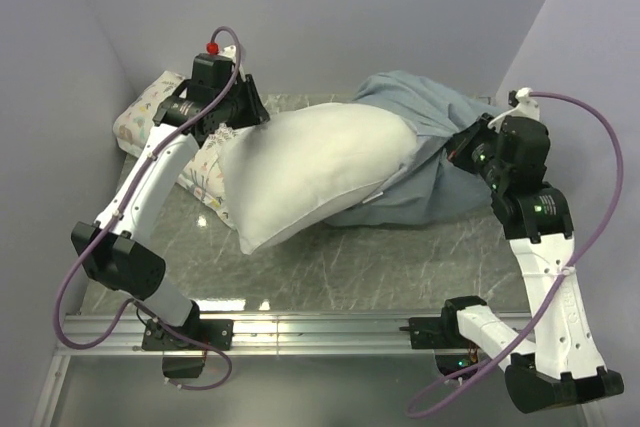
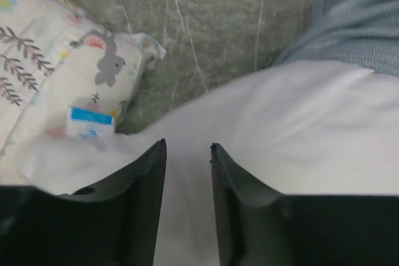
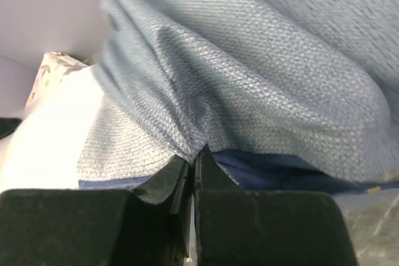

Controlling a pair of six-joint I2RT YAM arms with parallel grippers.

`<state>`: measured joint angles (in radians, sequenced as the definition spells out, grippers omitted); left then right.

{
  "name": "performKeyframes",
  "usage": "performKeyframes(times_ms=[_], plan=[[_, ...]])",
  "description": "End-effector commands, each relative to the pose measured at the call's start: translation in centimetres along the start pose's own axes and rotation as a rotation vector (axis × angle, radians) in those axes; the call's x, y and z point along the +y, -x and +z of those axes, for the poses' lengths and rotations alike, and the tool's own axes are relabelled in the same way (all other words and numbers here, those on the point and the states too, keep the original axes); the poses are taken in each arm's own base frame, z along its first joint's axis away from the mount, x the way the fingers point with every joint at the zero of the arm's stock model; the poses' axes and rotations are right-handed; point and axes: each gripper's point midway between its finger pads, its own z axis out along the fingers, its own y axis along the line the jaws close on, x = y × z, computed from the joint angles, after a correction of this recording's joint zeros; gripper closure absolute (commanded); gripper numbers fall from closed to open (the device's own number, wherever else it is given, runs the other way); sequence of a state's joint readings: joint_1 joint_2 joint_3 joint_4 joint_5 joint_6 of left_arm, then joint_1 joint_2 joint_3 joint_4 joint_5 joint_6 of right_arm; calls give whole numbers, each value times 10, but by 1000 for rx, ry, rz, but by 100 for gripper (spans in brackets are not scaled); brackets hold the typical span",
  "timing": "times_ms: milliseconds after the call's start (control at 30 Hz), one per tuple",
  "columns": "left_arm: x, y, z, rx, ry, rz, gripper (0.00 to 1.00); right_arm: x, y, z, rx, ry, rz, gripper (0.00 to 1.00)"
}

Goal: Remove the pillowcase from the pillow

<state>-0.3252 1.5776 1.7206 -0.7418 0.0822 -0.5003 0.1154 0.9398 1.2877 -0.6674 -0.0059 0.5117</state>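
Note:
The plump white pillow (image 1: 310,172) is held up above the middle of the table, its right end still inside the pillowcase (image 1: 425,112). The case is bunched up with its paler blue-grey inner side out. At the pillow's far left corner my left gripper (image 1: 250,112) has its jaws a little apart. In the left wrist view the white pillow (image 2: 280,123) runs under and between the left gripper (image 2: 187,146) fingers. My right gripper (image 1: 455,152) is at the case's right side. In the right wrist view the right gripper (image 3: 194,154) is shut on a fold of the pillowcase (image 3: 249,73), and a dark navy strip shows below.
A smaller floral-print pillow (image 1: 150,112) lies at the back left against the wall, and its corner (image 2: 62,73) sits just left of my left gripper. The table is green marble (image 1: 350,262) with walls on three sides. A metal rail (image 1: 320,327) runs along the near edge.

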Motion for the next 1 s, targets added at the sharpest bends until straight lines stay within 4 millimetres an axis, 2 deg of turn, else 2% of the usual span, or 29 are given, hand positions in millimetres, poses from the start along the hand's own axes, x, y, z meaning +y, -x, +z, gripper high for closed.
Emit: performKeyframes(times_ms=[0,33,67,100,133,200,233,300,333,400,433,500,533,600,633,667,733,967], plan=[[-5,57,-41,-256,17,98,57,-1,54,-31,-203,-52,-32,100],[-22,55,-45,-258,-12,125,48,0,51,-30,-194,-45,-35,100],[-27,52,-46,-253,-15,164,34,0,47,-27,-183,-43,-35,100],[-34,50,-48,-253,-19,185,29,-2,40,-22,-167,-48,-40,100],[-52,46,-53,-253,-52,221,24,0,35,-20,-155,-45,-45,100],[-67,40,-62,-261,-72,287,21,1,29,-17,-144,-45,-47,100],[-88,32,-69,-259,-114,326,20,5,27,-16,-142,-40,-52,100],[-107,18,-79,-248,-152,399,19,8,29,-16,-144,-48,-61,100],[-127,-3,-84,-220,-201,446,18,10,29,-17,-143,-49,-65,100],[-141,-27,-90,-194,-229,510,18,14,32,-17,-147,-53,-73,100],[-155,-59,-89,-144,-265,562,17,15,33,-17,-149,-52,-76,100],[-164,-96,-82,-102,-293,627,17,18,34,-16,-151,-52,-78,100],[-179,-120,-87,-84,-332,673,16,19,33,-14,-145,-54,-80,100],[-191,-147,-87,-72,-368,732,16,22,33,-13,-144,-45,-80,100],[-201,-167,-89,-61,-405,761,16,22,33,-13,-141,-46,-82,100],[-205,-175,-89,-60,-417,788,1,23,32,-12,-139,-47,-83,100],[-214,-192,-90,-56,-445,815,1,24,31,-12,-140,-48,-89,100],[-217,-212,-80,-70,-421,855,1,22,31,-12,-140,-53,-95,100]])
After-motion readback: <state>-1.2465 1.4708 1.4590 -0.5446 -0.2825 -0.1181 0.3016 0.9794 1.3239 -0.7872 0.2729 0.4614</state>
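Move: The white pillow's middle lies about 11 cm back and 11 cm right of the left gripper, roughly 14 cm below it. The patterned pillow is some 17 cm left, 4 cm back and 22 cm lower; the pillowcase's bulk hangs about 38 cm right, 10 cm back and 18 cm down. From the right gripper, already clamping the pillowcase, the white pillow is roughly 29 cm left, 3 cm back and 19 cm down. Finish opening the left gripper to leave the white pillow's far-left end free, then swing it back and right, some 23 cm each way, arching about 6 cm up before dipping to stop wide open over the pillow's near part, turned roughly 45 degrees clockwise. Keep the right gripper shut on the bunched pillowcase, sinking about 2 cm. ##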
